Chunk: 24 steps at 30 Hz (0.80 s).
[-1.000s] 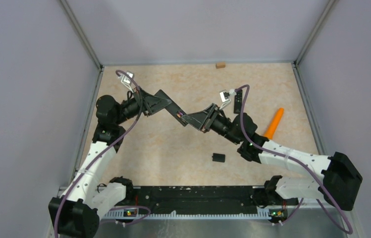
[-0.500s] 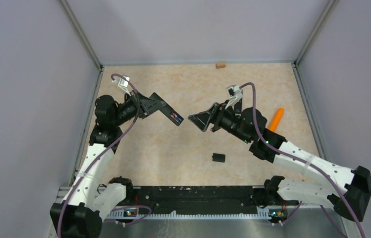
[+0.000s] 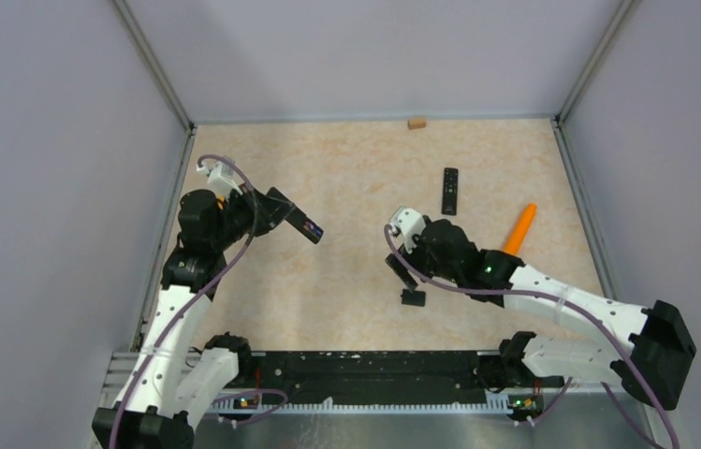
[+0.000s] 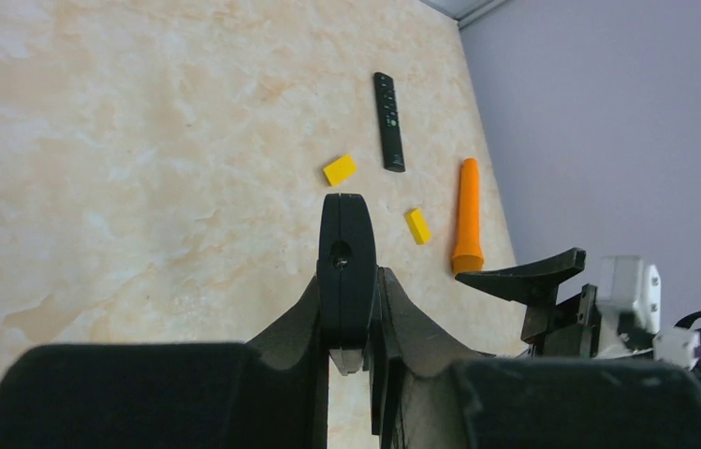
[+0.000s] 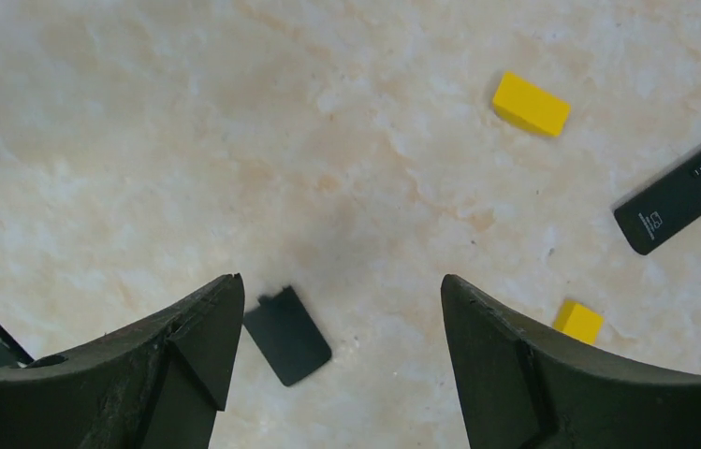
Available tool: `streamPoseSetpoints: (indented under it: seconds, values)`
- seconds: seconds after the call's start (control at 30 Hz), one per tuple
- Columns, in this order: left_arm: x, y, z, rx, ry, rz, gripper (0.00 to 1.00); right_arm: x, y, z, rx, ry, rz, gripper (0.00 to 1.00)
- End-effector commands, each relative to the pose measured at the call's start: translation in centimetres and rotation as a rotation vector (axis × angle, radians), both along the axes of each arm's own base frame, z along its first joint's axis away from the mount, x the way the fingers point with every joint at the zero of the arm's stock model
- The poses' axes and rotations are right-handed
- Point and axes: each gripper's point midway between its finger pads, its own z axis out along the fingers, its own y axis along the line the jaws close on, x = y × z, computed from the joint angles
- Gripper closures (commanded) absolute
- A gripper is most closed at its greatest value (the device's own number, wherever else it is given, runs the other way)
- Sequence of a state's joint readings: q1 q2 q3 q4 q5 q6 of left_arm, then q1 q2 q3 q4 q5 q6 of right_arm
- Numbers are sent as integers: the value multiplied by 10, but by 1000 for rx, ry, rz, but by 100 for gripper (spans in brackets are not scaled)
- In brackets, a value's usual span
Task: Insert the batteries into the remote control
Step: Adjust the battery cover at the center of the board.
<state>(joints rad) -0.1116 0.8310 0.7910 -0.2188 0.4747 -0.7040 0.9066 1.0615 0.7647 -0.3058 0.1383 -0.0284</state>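
Observation:
My left gripper (image 3: 283,214) is shut on a black remote control (image 3: 303,225), held above the left of the table. In the left wrist view this remote (image 4: 346,262) stands end-on between the fingers (image 4: 295,318). Small blue and purple spots at its free end look like the batteries (image 3: 312,230). My right gripper (image 3: 403,272) is open and low over the table, empty. A flat black battery cover (image 5: 287,334) lies just inside its left finger (image 5: 187,346). The same cover (image 3: 412,297) shows in the top view.
A second black remote (image 3: 450,190) lies at the back right, with an orange cone-shaped stick (image 3: 518,231) beside it. Yellow blocks (image 5: 531,104) (image 5: 578,321) lie on the table near my right gripper. A small brown block (image 3: 416,123) sits at the far wall.
My right gripper has come off the held remote, opened, and swung down over the black cover. My left arm has drawn the remote back to the left.

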Motion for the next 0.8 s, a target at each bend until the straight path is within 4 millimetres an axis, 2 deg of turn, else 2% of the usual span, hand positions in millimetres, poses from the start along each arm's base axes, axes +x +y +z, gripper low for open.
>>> streamPoseSetpoints:
  seconds: [0.0, 0.27, 0.4, 0.5, 0.77]
  values:
    - [1, 14, 15, 62, -71, 63, 100, -2, -13, -27, -212, -78, 182, 22]
    - [3, 14, 14, 64, -69, 66, 100, -17, -20, -70, -342, 31, 282, 21]
    - [4, 13, 13, 63, -64, 57, 100, -12, -31, -95, -465, 91, 263, 23]
    - [4, 12, 11, 63, -59, 50, 100, -9, -31, -101, -502, 100, 265, 23]
    - [3, 11, 11, 66, -61, 38, 100, -18, -29, -111, -523, 147, 338, 23]
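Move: The battery cover lies flat on the board almost beneath my open right hand: about 5 cm back, 2 cm to the right and some 16 cm below. Also at board level, counted from that hand: the near yellow block 9 cm ahead and 14 cm right, the far yellow block 16 cm ahead and 2 cm right. From my left hand the cover is about 11 cm back, 23 cm right and 28 cm down. I sink my right hand towards the battery cover, about 12 cm down and some 4 cm to the right, easing to a stop just above the board. As it drops, my wrist tips the slanting fingers round by 35 degrees or so until they point steeply down. The fingers stay wide open, and I can't see them touch the cover. ##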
